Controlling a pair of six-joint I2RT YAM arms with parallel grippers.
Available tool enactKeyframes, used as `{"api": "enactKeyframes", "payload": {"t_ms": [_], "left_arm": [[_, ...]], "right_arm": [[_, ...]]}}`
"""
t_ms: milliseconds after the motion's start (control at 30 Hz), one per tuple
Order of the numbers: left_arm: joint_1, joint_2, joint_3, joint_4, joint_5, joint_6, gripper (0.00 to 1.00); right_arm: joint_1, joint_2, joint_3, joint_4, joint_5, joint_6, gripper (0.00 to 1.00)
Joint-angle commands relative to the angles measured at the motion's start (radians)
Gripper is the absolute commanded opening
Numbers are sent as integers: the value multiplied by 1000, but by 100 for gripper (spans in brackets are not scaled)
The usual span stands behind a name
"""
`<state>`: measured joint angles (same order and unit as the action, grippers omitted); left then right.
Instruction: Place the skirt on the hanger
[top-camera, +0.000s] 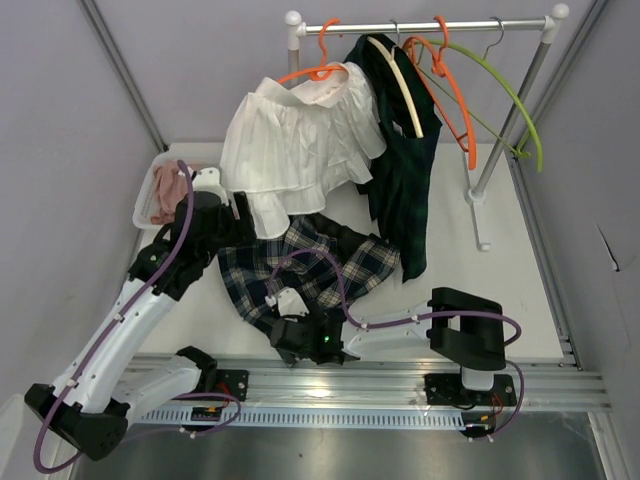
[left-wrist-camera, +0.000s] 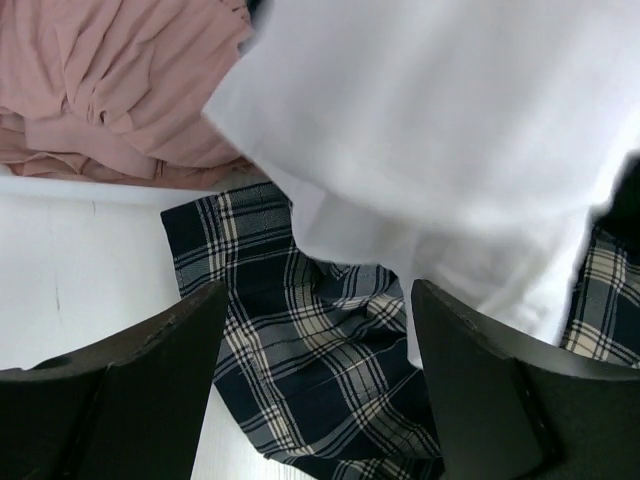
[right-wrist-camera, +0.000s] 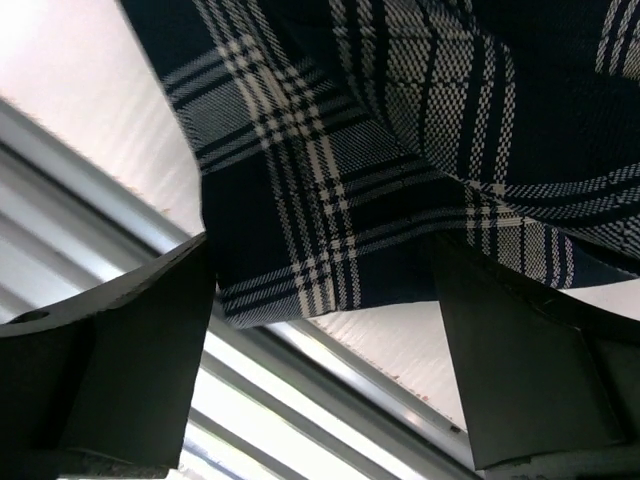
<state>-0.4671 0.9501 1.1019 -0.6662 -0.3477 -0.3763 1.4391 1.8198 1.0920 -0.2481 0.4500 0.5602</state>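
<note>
A navy plaid skirt (top-camera: 312, 265) lies crumpled on the table in front of the rack. My left gripper (top-camera: 238, 214) hovers open over its left edge, just under the hem of a white skirt (top-camera: 298, 145) that hangs on an orange hanger (top-camera: 318, 72). In the left wrist view the open gripper (left-wrist-camera: 320, 292) looks down on the plaid skirt (left-wrist-camera: 300, 350), and the white skirt (left-wrist-camera: 430, 130) fills the upper right. My right gripper (top-camera: 291, 308) is open at the plaid skirt's near edge. In the right wrist view that edge (right-wrist-camera: 330, 230) lies between the gripper's (right-wrist-camera: 320, 270) spread fingers.
On the rail (top-camera: 420, 26) hang a dark green plaid garment (top-camera: 400, 170) on a cream hanger, a bare orange hanger (top-camera: 447, 88) and a bare green hanger (top-camera: 512, 95). A white basket (top-camera: 150, 196) at the left holds pink cloth (left-wrist-camera: 110, 90). A metal rail (right-wrist-camera: 300, 380) runs along the table's near edge.
</note>
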Motion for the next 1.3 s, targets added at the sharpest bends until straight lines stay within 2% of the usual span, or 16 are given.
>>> {"api": "enactKeyframes", "payload": {"t_ms": [0,33,133,167,233,267,433,567,700,800,1033,1267], "left_arm": [[15,-17,-5,11,22,-1,80],[16,-17,-7,10,23,2,80],[18,-22,-10,16,33,13,80],[18,-25,-10,17,33,14,81],[18,-25,-14,30,58,28,81],[19,-24,-14,28,64,31,81],[19,-33,-36,56,150,69,82],[19,-79,-60,103,220,91,84],[19,-54,-48,76,277,106,84],[18,-59,-95,68,300,58,84],[-1,-102,-263,108,383,-35,79],[-116,-90,-295,145,415,-24,77]], "right_arm": [[4,18,13,7,46,15,88],[4,13,5,10,39,17,85],[3,1,-21,12,49,32,64],[3,-5,-23,-5,56,36,50],[4,-39,-35,-28,75,53,37],[3,-56,-38,-60,97,58,26],[-9,-190,-73,-202,160,111,8],[-32,-362,-99,-299,194,144,6],[-68,-492,-107,-385,200,162,5],[-109,-571,-92,-457,205,173,5],[-288,-648,-34,-602,204,162,3],[-517,-642,75,-576,96,3,2]]}}
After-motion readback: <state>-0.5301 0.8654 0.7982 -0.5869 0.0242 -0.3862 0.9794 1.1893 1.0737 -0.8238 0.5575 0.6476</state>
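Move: The right gripper is low and wide open around the skirt's near corner, about 1 cm below its hand point. The skirt's middle lies some 16 cm ahead and 5 cm right of it; the green dress's lower end hangs about 16 cm ahead, 26 cm right and 6 cm higher. From the empty left gripper, the skirt's middle is roughly 24 cm below, 13 cm right and 2 cm back, with the white garment's hem tip about 3 cm ahead, 5 cm right and 3 cm below. Shut the right gripper on the skirt's near corner, then keep that pinch and carry the corner right about 21 cm, rising some 15 cm and reaching out 11 cm towards the green dress, turning the wrist clockwise about 30 degrees. Bring the open left gripper slowly right, then mostly down and back towards the skirt's left part, tipping its fingers down. ##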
